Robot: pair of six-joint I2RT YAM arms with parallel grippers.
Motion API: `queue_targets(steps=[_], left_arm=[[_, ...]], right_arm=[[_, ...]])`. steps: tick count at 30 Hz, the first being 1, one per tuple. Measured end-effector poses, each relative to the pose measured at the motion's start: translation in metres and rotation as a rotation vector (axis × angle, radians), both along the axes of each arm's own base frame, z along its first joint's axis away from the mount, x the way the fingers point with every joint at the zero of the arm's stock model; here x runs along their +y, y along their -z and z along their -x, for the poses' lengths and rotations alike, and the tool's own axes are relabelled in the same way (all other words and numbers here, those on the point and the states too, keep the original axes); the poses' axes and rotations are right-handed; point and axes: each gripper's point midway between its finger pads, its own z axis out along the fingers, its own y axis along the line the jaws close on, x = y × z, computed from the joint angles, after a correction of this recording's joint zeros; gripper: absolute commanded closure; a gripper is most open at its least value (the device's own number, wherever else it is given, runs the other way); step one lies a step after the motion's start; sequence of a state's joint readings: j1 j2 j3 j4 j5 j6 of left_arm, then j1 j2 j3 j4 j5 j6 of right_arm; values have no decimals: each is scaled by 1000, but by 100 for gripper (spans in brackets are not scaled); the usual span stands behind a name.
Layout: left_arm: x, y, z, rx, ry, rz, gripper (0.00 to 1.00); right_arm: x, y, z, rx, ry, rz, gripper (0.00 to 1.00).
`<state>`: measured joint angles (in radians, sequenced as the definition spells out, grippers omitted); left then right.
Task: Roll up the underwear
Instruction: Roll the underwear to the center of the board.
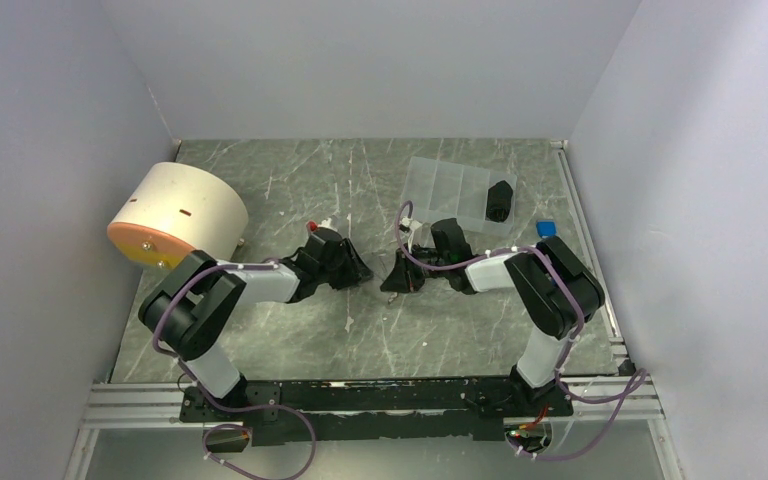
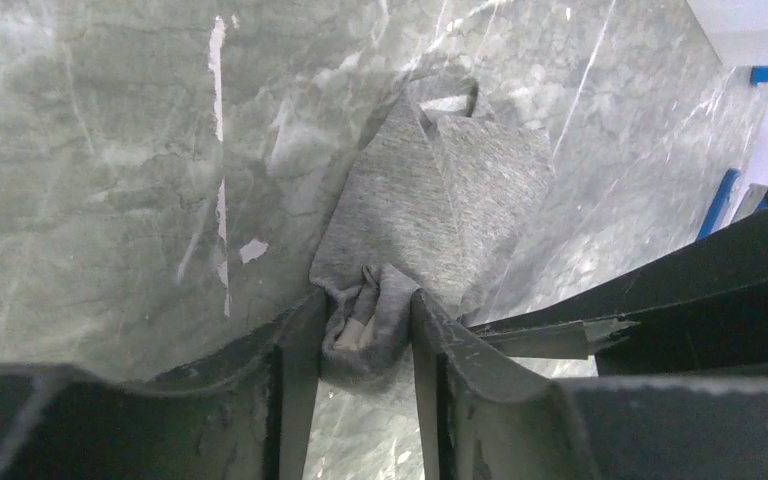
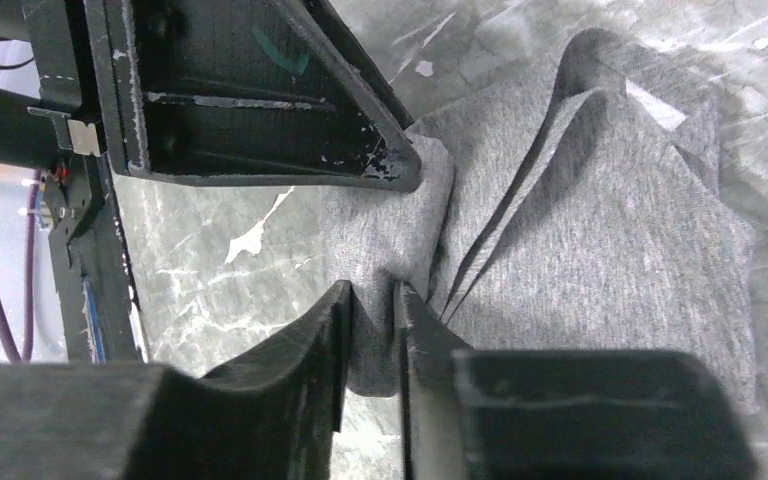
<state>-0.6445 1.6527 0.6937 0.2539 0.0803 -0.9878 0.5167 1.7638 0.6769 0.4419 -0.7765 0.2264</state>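
Observation:
The underwear [image 2: 450, 190] is grey knit cloth, lying partly folded and creased on the marbled table in both wrist views [image 3: 610, 230]. My left gripper [image 2: 365, 300] is closing on a bunched edge of it, where a white label shows between the fingers. My right gripper [image 3: 372, 290] is shut on a thin fold of the cloth at the opposite side. The two grippers meet close together at the middle of the table, left [image 1: 352, 265] and right [image 1: 400, 272]. From above the cloth is mostly hidden beneath them.
A white drum with an orange face [image 1: 175, 212] lies at the back left. A clear compartment box [image 1: 450, 185] holding a black object [image 1: 500, 200] stands at the back right, with a small blue piece [image 1: 546, 229] near it. Walls enclose three sides.

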Motion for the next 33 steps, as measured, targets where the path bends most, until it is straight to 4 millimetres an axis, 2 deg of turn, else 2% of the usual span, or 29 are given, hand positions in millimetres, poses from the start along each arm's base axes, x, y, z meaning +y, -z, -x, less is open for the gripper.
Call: queue_targets(steps=[4,7,10,14,19,22,30,33], left_arm=[[1,5,0,13,-8,-4,75],[2,7,1,19,-11,-12,77],[3,8,2,22,-13,-17,76],[5,8,4,27,-15,-26,76],[5,8,5,29,-10,-35,76],[5,8,5,33,-10,-39,76],[5,8,5,36,-10,-40,77],[5,8,5,36,-10,-41,77]], right_arm=[[-2,2,0,9,7,13,61],[-5,1,2,10,12,40,55],[-8,-10,1,-31,20,75,51],[-3,-34,0,-222,21,150,47],[26,-65,16,-549,-44,223,44],[29,-59,16,-638,-40,299,44],[17,-15,17,-713,-88,487,46],[16,-2,19,-720,-118,526,51]])
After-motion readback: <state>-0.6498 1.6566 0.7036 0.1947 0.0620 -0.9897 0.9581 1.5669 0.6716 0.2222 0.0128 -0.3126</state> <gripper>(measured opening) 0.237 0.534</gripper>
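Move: The underwear's roll spans the gap between the hands. Its middle is about 3 cm left and 1 cm ahead of the right fingers, which still pinch its right end, and some 3 cm right and 1 cm back from the left fingers, both about 1 cm down. The unrolled part lies about 6 cm ahead and 2 cm left of the right hand; the clear box is roughly 20 cm ahead and 14 cm to its right. The left fingers close from about half open onto the roll's left end, sinking about 1 cm, and keep it pinched. Meanwhile the right fingers open and let go of the right end. The right hand rises some 6 cm, swinging left and slightly back, then lowers as far again to the roll, its wrist turning back about 50 degrees until the open fingers point more steeply down and forward. ##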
